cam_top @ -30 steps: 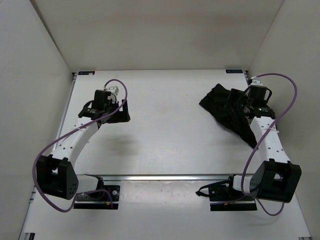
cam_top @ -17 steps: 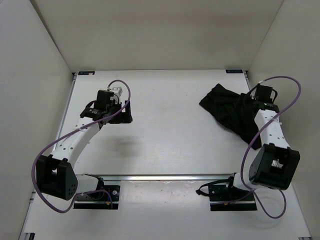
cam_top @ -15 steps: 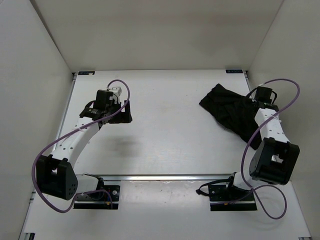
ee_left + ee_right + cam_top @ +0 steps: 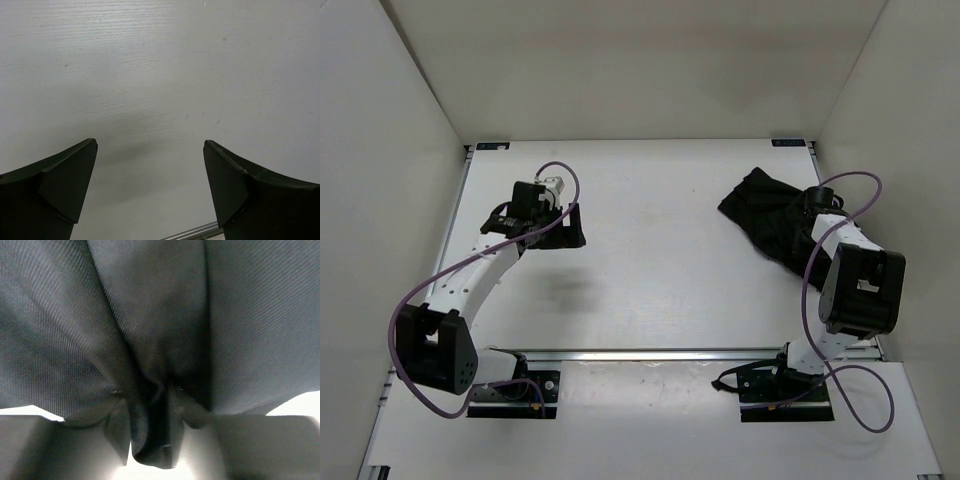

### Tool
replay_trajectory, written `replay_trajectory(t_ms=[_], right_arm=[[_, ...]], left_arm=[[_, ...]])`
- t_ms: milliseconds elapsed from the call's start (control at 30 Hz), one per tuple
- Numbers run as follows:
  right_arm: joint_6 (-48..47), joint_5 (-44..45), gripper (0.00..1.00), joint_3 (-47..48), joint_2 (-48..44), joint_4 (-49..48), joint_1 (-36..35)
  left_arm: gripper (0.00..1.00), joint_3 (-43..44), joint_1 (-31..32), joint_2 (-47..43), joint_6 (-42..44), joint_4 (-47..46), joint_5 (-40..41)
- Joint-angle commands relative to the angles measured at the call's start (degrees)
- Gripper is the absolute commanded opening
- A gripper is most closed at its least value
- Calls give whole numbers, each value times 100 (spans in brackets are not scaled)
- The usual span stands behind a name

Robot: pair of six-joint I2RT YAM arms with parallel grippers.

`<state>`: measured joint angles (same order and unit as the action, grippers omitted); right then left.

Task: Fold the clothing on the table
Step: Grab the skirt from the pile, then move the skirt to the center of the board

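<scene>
The clothing [image 4: 768,222] is a black, creased heap at the back right of the white table [image 4: 660,200]. My right gripper [image 4: 809,206] is pressed into its front-left edge. In the right wrist view the dark fabric [image 4: 150,315] fills the frame, and my right gripper [image 4: 151,402] has its fingers closed on a bunched fold of it. My left gripper [image 4: 567,228] hovers over bare table at the left, far from the garment. In the left wrist view my left gripper [image 4: 150,144] stands wide open with only white surface between its fingers [image 4: 65,180].
White walls [image 4: 400,120] enclose the table on three sides, and the right one stands close to the garment. A metal rail [image 4: 650,353] runs along the front edge. Purple cables [image 4: 840,180] loop off both wrists.
The right arm has drawn its elbow in and swung the wrist down onto the garment's front-left edge, where the jaws have closed on fabric. The left arm has barely moved.
</scene>
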<state>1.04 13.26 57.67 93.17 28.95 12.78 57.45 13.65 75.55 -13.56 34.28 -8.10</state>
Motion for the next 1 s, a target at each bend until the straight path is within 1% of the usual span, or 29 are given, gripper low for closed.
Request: replay_trajectory(t_ms=[0,33,67,133,233,267,300,333,367,400,433,467,500,533,567,600,667,700,733,767,800,833,867,900,933,967], right_arm=[[-25,247,15,279,122,-179,-82],[45,265,2,341,97,-153,-178],[28,344,0,498,105,-14,-336],[72,309,0,780,35,58,-530],[150,-348,0,1700,-53,278,-1179],[195,-454,0,1913,-105,365,-1242],[247,-769,0,2376,-71,488,-1669],[361,-1172,0,2903,-18,506,-1899],[405,-1254,0,3212,95,637,-2041],[432,-1682,0,3859,184,760,-2355],[406,-2025,0,4658,506,996,-2681],[389,-2098,0,5092,588,1094,-2832],[441,-2203,0,6080,719,1374,-3164],[389,-2126,0,7055,956,1524,-3446],[432,-2082,1,7744,1123,1709,-3570],[493,-2151,0,7951,1125,1597,-3763],[687,-2222,0,7988,749,1335,-3800],[792,-2231,0,7605,390,1037,-3783],[827,-2318,0,7027,-40,721,-3661],[897,-2345,0,6630,-235,552,-3572],[959,-2371,1,5825,-664,194,-3337],[1142,-2467,0,4982,-816,68,-3012],[1310,-2677,0,4669,-1079,-90,-2774],[1372,-2810,0,4031,-1246,-178,-2389],[1408,-2968,0,3372,-1335,-231,-2167],[1364,-2952,0,3078,-1501,-328,-2061]], left_arm=[[98,-23,-29,-31,3,-44,-192],[99,-23,-20,12,-41,-62,-192],[98,-23,-46,21,-50,-62,-183],[99,-41,-47,4,-67,-114,-254],[99,-67,-47,-5,-76,-194,-341],[98,-76,-38,4,-94,-194,-376],[98,-76,-29,-5,-111,-229,-412],[98,-50,-38,-5,-146,-290,-438],[98,-6,-29,-31,-121,-325,-447],[99,20,-46,-40,-146,-334,-491],[99,47,-90,-66,-155,-404,-517],[99,64,-73,-84,-173,-440,-517],[99,82,-47,-128,-182,-475,-500],[99,108,-64,-154,-191,-484,-508],[98,117,-99,-215,-234,-527,-482],[99,126,-73,-268,-235,-528,-482],[99,187,-90,-339,-261,-467,-465],[98,214,-99,-417,-270,-432,-473],[99,205,-99,-488,-278,-405,-360],[98,179,-117,-532,-261,-405,-324],[99,187,-117,-593,-252,-361,-298],[98,109,-143,-646,-278,-361,-272],[98,117,-152,-699,-279,-343,-254],[99,117,-161,-717,-279,-335,-219],[99,126,-187,-769,-287,-317,-227],[99,117,-144,-735,-296,-282,-184]])
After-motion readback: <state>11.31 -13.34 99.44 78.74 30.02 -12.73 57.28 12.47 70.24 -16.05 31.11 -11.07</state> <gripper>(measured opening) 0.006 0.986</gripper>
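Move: The right fingers, low at the table, are already most of the way closed around a gathered fold of the black skirt. The heap's middle lies about 5 cm to their left and 2 cm nearer the base; its far left corner is some 13 cm left and 11 cm ahead. The side wall stands roughly 5 cm to their right, level with them. From the open left hand, the skirt is about 43 cm right, 2 cm ahead and 11 cm lower. Up and left, fast, goes the right hand once its fingers have shut fully on the skirt's fold: it flings the cloth up over 40 cm and some 35 cm left, first forward, then drawing back, its fingers tilting upward and turning counter-clockwise. It then swings back right about 10 cm and starts down, keeping its pinch. The left hand, wide open, rises some 4 cm late on. ##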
